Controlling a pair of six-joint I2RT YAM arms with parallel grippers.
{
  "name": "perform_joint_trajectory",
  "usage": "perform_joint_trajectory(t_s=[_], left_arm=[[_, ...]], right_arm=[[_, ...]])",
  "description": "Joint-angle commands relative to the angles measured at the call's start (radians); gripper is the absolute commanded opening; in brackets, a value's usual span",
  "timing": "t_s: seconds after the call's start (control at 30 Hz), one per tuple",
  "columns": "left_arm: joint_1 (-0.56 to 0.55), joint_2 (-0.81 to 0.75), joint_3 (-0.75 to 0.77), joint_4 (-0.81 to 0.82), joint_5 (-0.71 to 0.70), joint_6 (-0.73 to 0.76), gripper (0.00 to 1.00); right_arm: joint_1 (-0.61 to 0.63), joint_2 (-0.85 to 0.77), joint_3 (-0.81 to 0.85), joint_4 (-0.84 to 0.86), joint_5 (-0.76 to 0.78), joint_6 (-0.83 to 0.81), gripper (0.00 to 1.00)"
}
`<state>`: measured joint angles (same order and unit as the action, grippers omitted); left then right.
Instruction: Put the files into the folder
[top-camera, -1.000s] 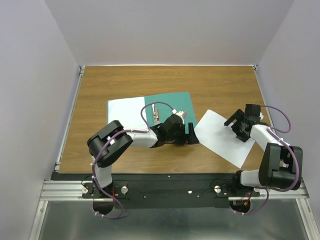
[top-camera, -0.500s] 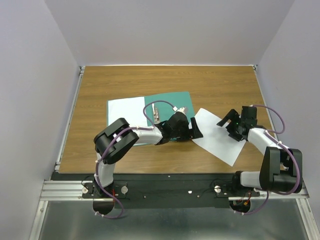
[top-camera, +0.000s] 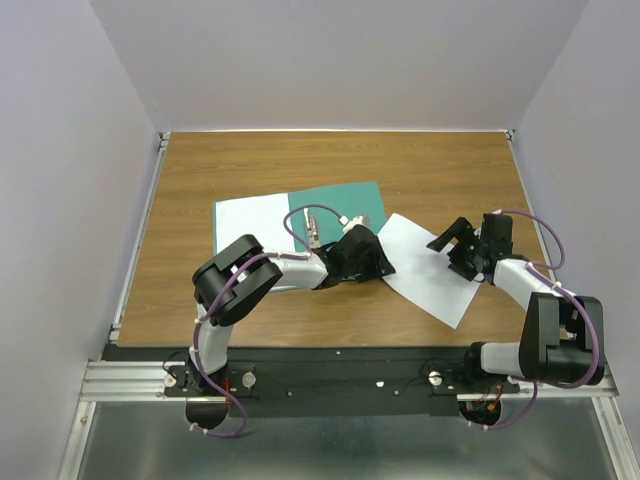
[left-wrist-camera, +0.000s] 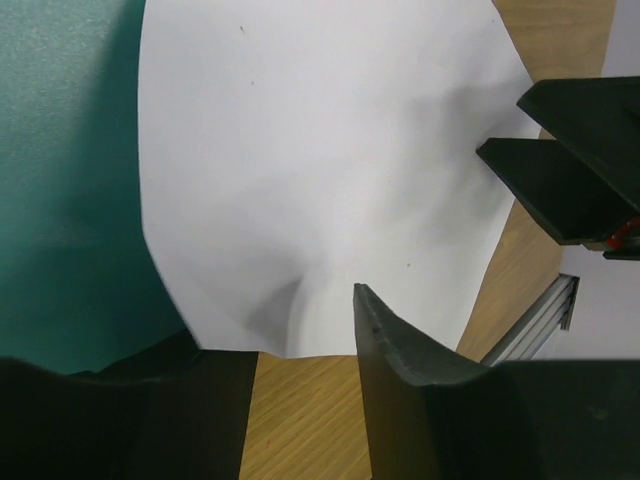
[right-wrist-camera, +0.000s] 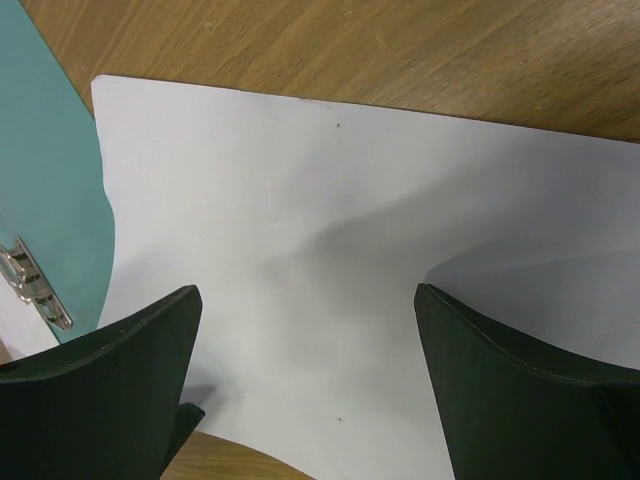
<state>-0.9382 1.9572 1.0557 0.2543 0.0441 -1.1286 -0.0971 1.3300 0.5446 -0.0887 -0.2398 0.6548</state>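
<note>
The teal-green folder (top-camera: 340, 205) lies open in the middle of the table, with one white sheet (top-camera: 250, 222) on its left half. A second white sheet (top-camera: 425, 268) lies askew just right of it, its left corner at the folder's right edge. My left gripper (top-camera: 380, 264) is closing, low at that sheet's left edge; in the left wrist view (left-wrist-camera: 290, 340) the sheet (left-wrist-camera: 320, 170) ends at my fingertips, bare wood between them. My right gripper (top-camera: 446, 239) is open over the sheet's right part (right-wrist-camera: 305, 295). The folder's metal clip (right-wrist-camera: 30, 288) shows at the left of the right wrist view.
The wooden table (top-camera: 440, 170) is walled by grey panels on three sides. A metal rail (top-camera: 330, 375) with both arm bases runs along the near edge. The right gripper's fingers (left-wrist-camera: 570, 170) show in the left wrist view.
The loose sheet has slid left, toward the folder. My right gripper has moved left with it. My left gripper has shifted slightly back towards the folder's edge.
</note>
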Motion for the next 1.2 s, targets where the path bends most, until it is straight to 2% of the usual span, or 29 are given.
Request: perform_joint_trajectory(t_s=[0.0, 0.03, 0.13, 0.17, 0.2, 0.27, 0.4, 0.53, 0.57, 0.63, 0.67, 0.77, 0.8, 0.97, 1.1, 1.13, 1.17], left_arm=[[-0.004, 0.06, 0.021, -0.11, -0.087, -0.002, 0.39], [-0.004, 0.068, 0.027, -0.113, -0.085, 0.0, 0.36], [-0.004, 0.069, 0.044, -0.128, -0.085, 0.006, 0.18], [-0.004, 0.068, 0.044, -0.13, -0.089, 0.009, 0.18], [-0.004, 0.063, 0.044, -0.136, -0.092, 0.013, 0.05], [-0.004, 0.04, 0.043, -0.138, -0.095, 0.03, 0.0], [-0.005, -0.03, 0.043, -0.139, -0.107, 0.104, 0.0], [-0.01, -0.157, 0.055, -0.142, -0.099, 0.281, 0.0], [-0.008, -0.182, 0.059, -0.144, -0.087, 0.384, 0.0], [-0.01, -0.266, 0.044, -0.135, -0.06, 0.479, 0.0], [-0.01, -0.296, 0.023, -0.127, -0.055, 0.598, 0.0], [-0.01, -0.409, -0.032, -0.124, -0.024, 0.78, 0.0], [-0.01, -0.435, -0.046, -0.113, -0.01, 0.878, 0.0], [-0.008, -0.581, -0.059, -0.136, -0.001, 1.05, 0.0], [-0.005, -0.694, -0.085, -0.139, -0.01, 1.185, 0.0], [-0.001, -0.731, -0.085, -0.147, -0.007, 1.211, 0.0], [0.007, -0.75, -0.08, -0.168, -0.003, 1.222, 0.0]], right_arm=[[0.016, 0.061, -0.084, -0.155, -0.027, 0.0, 0.97], [0.016, 0.064, -0.086, -0.154, -0.027, -0.001, 0.97], [0.016, 0.067, -0.089, -0.154, -0.026, -0.004, 0.97], [0.017, 0.066, -0.09, -0.154, -0.026, -0.006, 0.97], [0.016, 0.063, -0.087, -0.154, -0.029, -0.009, 0.97], [0.016, 0.046, -0.081, -0.154, -0.039, -0.017, 0.97], [0.016, -0.044, -0.042, -0.158, -0.096, -0.056, 0.97], [0.016, -0.211, 0.02, -0.16, -0.164, -0.089, 0.99], [0.016, -0.245, 0.052, -0.16, -0.17, -0.096, 0.99], [0.016, -0.343, 0.092, -0.151, -0.182, -0.104, 1.0], [0.017, -0.366, 0.128, -0.137, -0.197, -0.106, 1.0], [0.016, -0.417, 0.19, -0.062, -0.254, -0.135, 1.0], [0.016, -0.414, 0.24, -0.024, -0.28, -0.173, 1.0], [0.016, -0.324, 0.42, 0.04, -0.482, -0.302, 1.0], [0.016, -0.182, 0.564, 0.075, -0.803, -0.462, 1.0], [0.016, -0.161, 0.609, 0.073, -0.929, -0.492, 1.0], [0.016, -0.143, 0.624, 0.072, -0.958, -0.51, 1.0]])
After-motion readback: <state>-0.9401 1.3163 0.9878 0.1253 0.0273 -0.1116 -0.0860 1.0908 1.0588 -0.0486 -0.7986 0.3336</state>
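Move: Right at the left hand's half-open fingers is the near-left corner of the loose white file; its middle lies some 12 cm to the right, level with the hand and 2 cm lower. The open folder's middle is about 23 cm left and 9 cm ahead of the left hand, with its metal clip 21 cm left and 11 cm ahead. From the right hand, down on the sheet, the file's middle is roughly 5 cm left and 4 cm back. Sinking about 1 cm, the left hand shuts its fingers on the file's near-left corner, then lifts it steeply some 22 cm and carries it left towards the folder, its fingertips tipping up nearly 60 degrees. The right hand creeps left with the sheet at first, then draws back 2 cm and rises about 30 cm off it, still wide open, tipping up and turning counter-clockwise. ##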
